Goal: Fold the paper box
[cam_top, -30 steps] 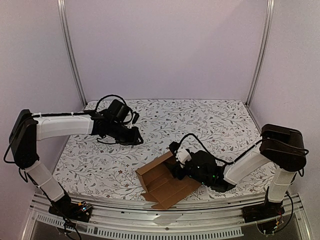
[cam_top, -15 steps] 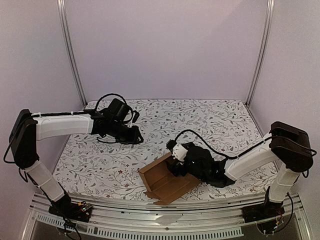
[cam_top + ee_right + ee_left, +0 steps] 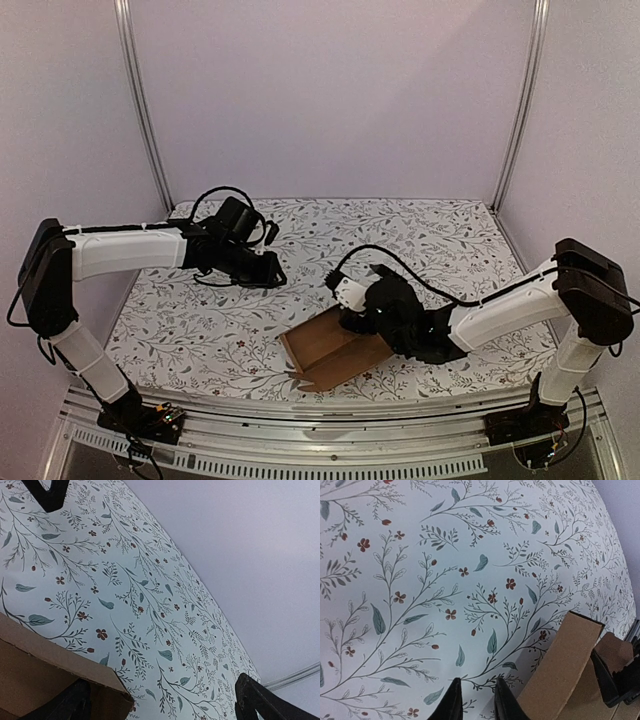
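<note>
The paper box [image 3: 332,352] is a plain brown cardboard piece, partly folded, lying near the table's front edge with one wall raised. My right gripper [image 3: 356,318] is open at its far right edge. In the right wrist view [image 3: 162,684] one finger is behind the raised cardboard wall [image 3: 55,665] and the other is out over the table. My left gripper [image 3: 270,274] hovers empty over the table, left of and beyond the box. In the left wrist view [image 3: 475,690] its fingers stand close together, with the box's wall [image 3: 565,665] to their right.
The table [image 3: 420,240] has a floral-patterned cover. Metal frame posts [image 3: 140,100] stand at the back corners, and a metal rail [image 3: 300,440] runs along the front edge. The right arm's cable [image 3: 400,262] loops above its wrist.
My right gripper has moved up and away from me, pushing the cardboard. The box has become more compact, with its wall raised. The left arm has barely moved.
</note>
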`<state>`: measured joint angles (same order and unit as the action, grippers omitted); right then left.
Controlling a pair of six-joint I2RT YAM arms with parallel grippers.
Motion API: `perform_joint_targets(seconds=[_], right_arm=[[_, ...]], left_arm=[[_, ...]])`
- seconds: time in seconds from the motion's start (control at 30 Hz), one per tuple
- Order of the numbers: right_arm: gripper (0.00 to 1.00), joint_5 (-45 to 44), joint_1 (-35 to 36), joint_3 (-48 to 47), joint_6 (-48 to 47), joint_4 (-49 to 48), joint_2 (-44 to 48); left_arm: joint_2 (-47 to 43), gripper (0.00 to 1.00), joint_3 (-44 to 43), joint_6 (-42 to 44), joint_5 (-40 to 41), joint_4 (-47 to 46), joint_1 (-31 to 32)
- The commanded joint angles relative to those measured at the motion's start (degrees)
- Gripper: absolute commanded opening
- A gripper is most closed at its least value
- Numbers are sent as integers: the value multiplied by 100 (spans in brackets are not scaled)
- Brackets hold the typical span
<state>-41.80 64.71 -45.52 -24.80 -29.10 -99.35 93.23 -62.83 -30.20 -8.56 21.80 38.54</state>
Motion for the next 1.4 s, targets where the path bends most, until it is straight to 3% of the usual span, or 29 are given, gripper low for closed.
perform_joint_targets(seconds=[0.0, 0.57, 0.97, 1.23, 1.37], right_arm=[[99, -644, -33, -267, -1026, 160, 214], [99, -1233, -59, -1127, -4844, -699, -355], [99, -824, -89, -1556, -7964, -2679, -568], [99, -863, -89, -2004, -7710, -1947, -72], [99, -1004, -78, -2276, -6977, -1167, 168]], left_arm=[[-213, 21, 38, 67, -10, 14, -75], [-526, 21, 276, 80, 64, -1, -75], [-833, 22, 433, 113, 187, 7, -75], [-903, 23, 484, 98, 175, -27, -71], [-952, 25, 480, 99, 171, -34, -75]])
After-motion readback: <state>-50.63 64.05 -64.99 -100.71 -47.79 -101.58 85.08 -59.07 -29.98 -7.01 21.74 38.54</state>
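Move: The right hand, wide open, has one finger inside the paper box's folded wall. The middle of the box lies about 9 cm back, 6 cm to the left and some 6 cm below it, and the near side flap is roughly 15 cm back, 12 cm left. The left gripper hovers about 19 cm to its left and 3 cm farther out. From the left hand, the box lies about 13 cm back and 12 cm to the right, 6 cm lower. Upward by about 18 cm and slightly forward goes the right hand, fastest near the end, its fingers tipping up and its left side rolling down by some 40 degrees each. They stay wide open, one still inside the box with the folded wall between them, so the box is carried along. Clear of the box, the left hand rises about 3 cm, easing slightly left and back. ##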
